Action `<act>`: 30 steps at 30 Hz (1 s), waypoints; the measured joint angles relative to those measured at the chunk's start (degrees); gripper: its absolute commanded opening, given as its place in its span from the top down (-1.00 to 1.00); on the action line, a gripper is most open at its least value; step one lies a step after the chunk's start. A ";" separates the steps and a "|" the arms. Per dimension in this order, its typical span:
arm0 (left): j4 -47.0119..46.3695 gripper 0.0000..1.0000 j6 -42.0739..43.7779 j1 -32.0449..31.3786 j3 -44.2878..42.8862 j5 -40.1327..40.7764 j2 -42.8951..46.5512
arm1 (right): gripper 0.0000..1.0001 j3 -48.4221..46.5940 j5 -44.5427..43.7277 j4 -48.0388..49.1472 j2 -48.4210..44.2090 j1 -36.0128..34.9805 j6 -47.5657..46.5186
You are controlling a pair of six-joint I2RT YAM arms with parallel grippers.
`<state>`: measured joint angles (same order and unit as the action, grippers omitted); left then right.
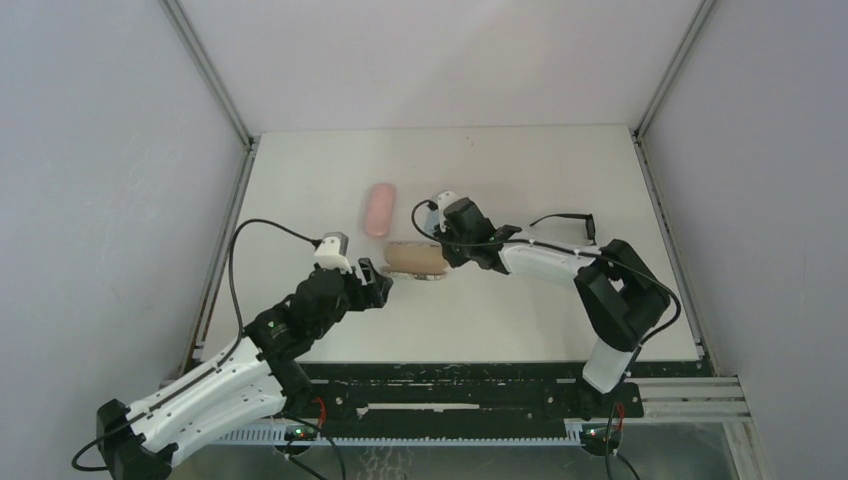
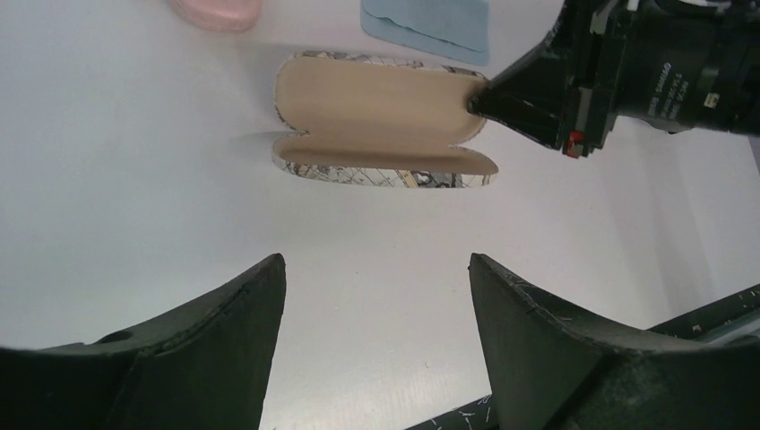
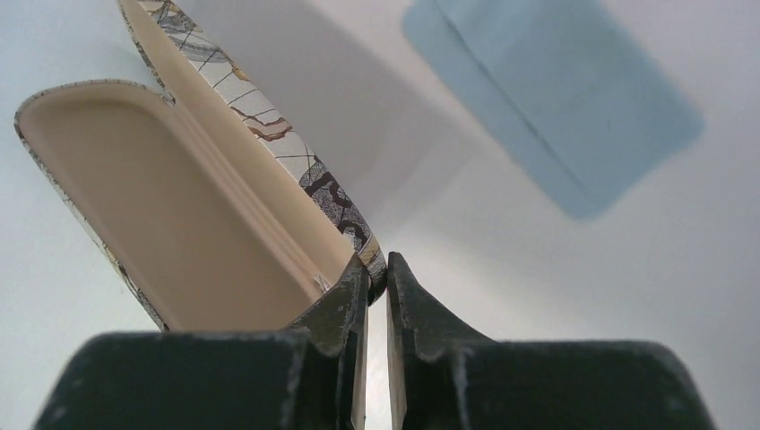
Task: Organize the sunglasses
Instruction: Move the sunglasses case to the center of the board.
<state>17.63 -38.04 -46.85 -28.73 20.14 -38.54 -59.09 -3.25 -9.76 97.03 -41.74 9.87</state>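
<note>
The sunglasses (image 1: 570,220), thin and black, lie on the table just beyond my right forearm, and neither gripper touches them. A grey-patterned case (image 1: 415,260) lies open in the middle and shows its beige lining (image 2: 376,112). My right gripper (image 3: 376,269) is shut on the rim of that case (image 3: 179,215) at its right end. The left wrist view shows the right gripper's tip (image 2: 475,103) at this end. My left gripper (image 1: 380,282) stands open and empty just short of the case's left side, its jaws wide apart (image 2: 376,264).
A shut pink case (image 1: 379,208) lies behind the open one, and its end shows in the left wrist view (image 2: 215,11). A light-blue cloth (image 3: 547,98) lies flat just beyond the open case (image 2: 428,25). Grey walls close in the table on three sides.
</note>
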 measured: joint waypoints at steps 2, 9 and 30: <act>0.66 -0.57 0.13 0.20 0.00 0.46 0.87 | 0.90 -3.21 2.10 0.61 2.69 0.44 -2.97; 2.75 -0.57 0.13 0.57 0.00 1.95 4.09 | 0.81 -11.23 8.96 0.74 10.25 2.54 -10.45; 4.48 -0.65 0.13 0.94 0.00 3.74 7.02 | 0.09 -12.87 11.30 -1.33 9.53 5.77 -11.23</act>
<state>22.11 -37.91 -45.91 -28.73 23.88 -31.53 -71.96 8.05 -11.09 106.56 -35.97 -1.37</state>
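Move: The right hand already pinches the right end of the open sunglasses case, whose middle is about 6 cm to its left and 1 cm ahead. The put-down spot lies some 8 cm to the left, 2 cm ahead and 4 cm below. From this hand the blue cloth is 8 cm ahead and 1 cm right, the pink case 12 cm ahead and 15 cm left, both about 5 cm lower. From the left hand the sunglasses case is roughly 9 cm ahead, 5 cm right and 12 cm below. Forward and left, the right hand carries the sunglasses case on by about 5 cm and 3 cm, swinging some 15 degrees counter-clockwise, then sinks a little and opens to let go of its right end. It finishes by rising nearly 3 cm and easing slightly right, clear of the case. The left hand, open and empty, drifts left and slightly up. ##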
